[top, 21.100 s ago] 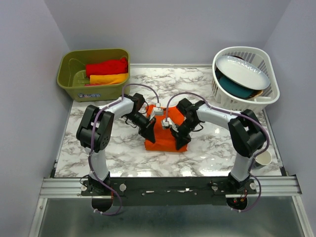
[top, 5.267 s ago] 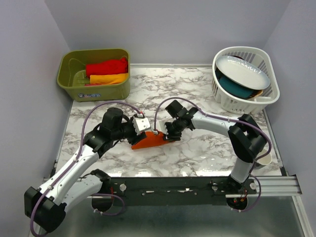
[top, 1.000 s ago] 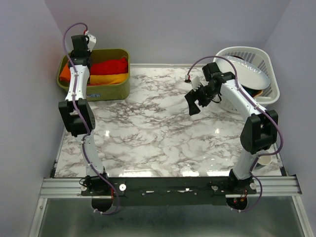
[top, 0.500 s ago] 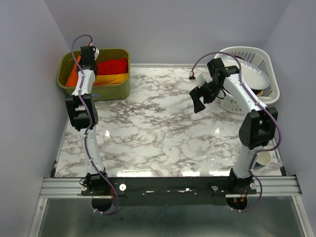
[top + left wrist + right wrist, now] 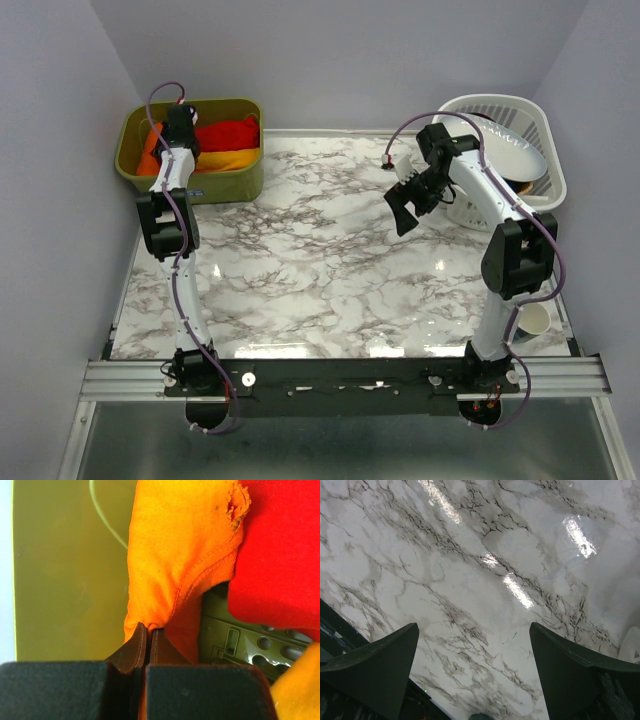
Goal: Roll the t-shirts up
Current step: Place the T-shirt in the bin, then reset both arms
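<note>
The bright orange t-shirt (image 5: pixel 152 151) hangs into the left end of the olive bin (image 5: pixel 226 184); it also shows in the left wrist view (image 5: pixel 175 560). My left gripper (image 5: pixel 180 128) is over the bin, its jaws shut on the orange cloth (image 5: pixel 148 628). A red t-shirt (image 5: pixel 222 134) and a yellow-orange t-shirt (image 5: pixel 228 159) lie rolled in the same bin; the red one fills the right of the left wrist view (image 5: pixel 280 555). My right gripper (image 5: pixel 408 208) is open and empty above the marble table, near the white basket; its jaws stand wide apart (image 5: pixel 475 650).
A white laundry basket (image 5: pixel 540 190) at the back right holds a white plate (image 5: pixel 495 145) and a teal item (image 5: pixel 480 178). A white cup (image 5: pixel 534 320) stands at the table's right edge. The marble table top (image 5: pixel 320 270) spreads between the arms.
My left gripper has come down and slightly right into the bin with the orange t-shirt. My right gripper has drifted a little right and down, still open.
</note>
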### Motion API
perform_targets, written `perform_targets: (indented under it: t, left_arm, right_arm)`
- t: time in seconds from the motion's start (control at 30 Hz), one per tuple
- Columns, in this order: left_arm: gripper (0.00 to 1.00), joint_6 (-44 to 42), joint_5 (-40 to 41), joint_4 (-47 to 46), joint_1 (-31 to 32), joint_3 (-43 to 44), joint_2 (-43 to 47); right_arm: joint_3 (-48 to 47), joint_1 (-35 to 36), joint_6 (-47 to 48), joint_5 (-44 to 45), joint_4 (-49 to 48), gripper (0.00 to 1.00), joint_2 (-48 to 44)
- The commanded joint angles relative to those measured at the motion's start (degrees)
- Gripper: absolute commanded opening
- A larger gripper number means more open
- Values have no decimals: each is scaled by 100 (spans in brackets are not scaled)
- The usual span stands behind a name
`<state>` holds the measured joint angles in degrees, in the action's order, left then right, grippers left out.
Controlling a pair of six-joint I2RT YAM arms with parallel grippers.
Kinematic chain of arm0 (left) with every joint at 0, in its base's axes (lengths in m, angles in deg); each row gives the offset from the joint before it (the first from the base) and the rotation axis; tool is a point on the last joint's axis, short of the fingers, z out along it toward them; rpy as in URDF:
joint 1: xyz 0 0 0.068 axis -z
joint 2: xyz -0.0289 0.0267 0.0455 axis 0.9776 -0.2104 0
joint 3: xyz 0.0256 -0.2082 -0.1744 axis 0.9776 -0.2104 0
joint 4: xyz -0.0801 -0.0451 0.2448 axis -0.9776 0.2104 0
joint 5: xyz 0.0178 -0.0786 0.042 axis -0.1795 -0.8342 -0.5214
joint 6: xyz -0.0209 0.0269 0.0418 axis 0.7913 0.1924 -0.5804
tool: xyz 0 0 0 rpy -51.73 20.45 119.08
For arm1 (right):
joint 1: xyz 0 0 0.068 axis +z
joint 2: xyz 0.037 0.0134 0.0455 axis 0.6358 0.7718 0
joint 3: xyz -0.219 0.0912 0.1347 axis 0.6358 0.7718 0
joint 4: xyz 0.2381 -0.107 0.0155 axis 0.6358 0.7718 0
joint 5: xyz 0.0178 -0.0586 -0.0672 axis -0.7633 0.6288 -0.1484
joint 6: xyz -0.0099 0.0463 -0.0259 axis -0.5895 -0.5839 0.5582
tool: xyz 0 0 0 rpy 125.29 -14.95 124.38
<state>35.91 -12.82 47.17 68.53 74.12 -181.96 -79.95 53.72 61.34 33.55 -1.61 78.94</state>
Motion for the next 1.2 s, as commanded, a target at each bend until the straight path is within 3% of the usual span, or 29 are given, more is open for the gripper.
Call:
perform_targets:
  t: [0.0,0.1,0.43,0.47,0.57,0.93,1.03,1.07,1.17]
  left_arm:
    - [0,30,276,159,-131,390,-351]
    - [0,117,75,782,-140,988,-765]
    - [0,381,-847,1575,-123,971,-713]
    - [13,407,-901,1637,-122,1006,-678]
    - [30,460,-1252,1761,-122,1015,-337]
    - [61,583,-1446,1761,62,620,1404]
    - [79,548,-1727,1928,62,445,1870]
    - [98,565,-1902,1971,53,296,2115]
    - [98,601,-2999,2279,-8,33,2668]
  right_arm:
    - [91,17,100,143,156,100,-196]
    - [47,9,144,196,244,100,-187]
    - [-199,9,188,126,464,100,-29]
    - [-234,9,188,108,464,100,23]
    - [-366,17,161,47,447,100,94]
    - [-603,9,188,-103,359,100,261]
    - [-735,17,170,-68,280,100,244]
    - [-770,17,170,-59,254,100,192]
    - [-981,26,135,55,60,100,60]
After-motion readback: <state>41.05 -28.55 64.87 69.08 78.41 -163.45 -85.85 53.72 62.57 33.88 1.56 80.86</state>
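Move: The left gripper already grips the rolled orange T-shirt inside the green bin; its resting place, the floor strip along the bin's left wall, lies about 6 cm below this hand and barely 1 cm ahead and to the right. The red T-shirt is roughly 14 cm right and 4 cm farther out, the yellow one 14 cm right and 4 cm back, both some 5 cm lower. From the right hand, that resting place is about 53 cm left, 20 cm ahead and 10 cm below. Set the left gripper's orange roll down another 3 to 4 cm against the bin's left side, rolling the wrist slightly, then open the fingers wide to let go. Still opening, lift the gripper about 19 cm clear of the roll and out of the bin, easing right and a little back with a slight clockwise turn. ##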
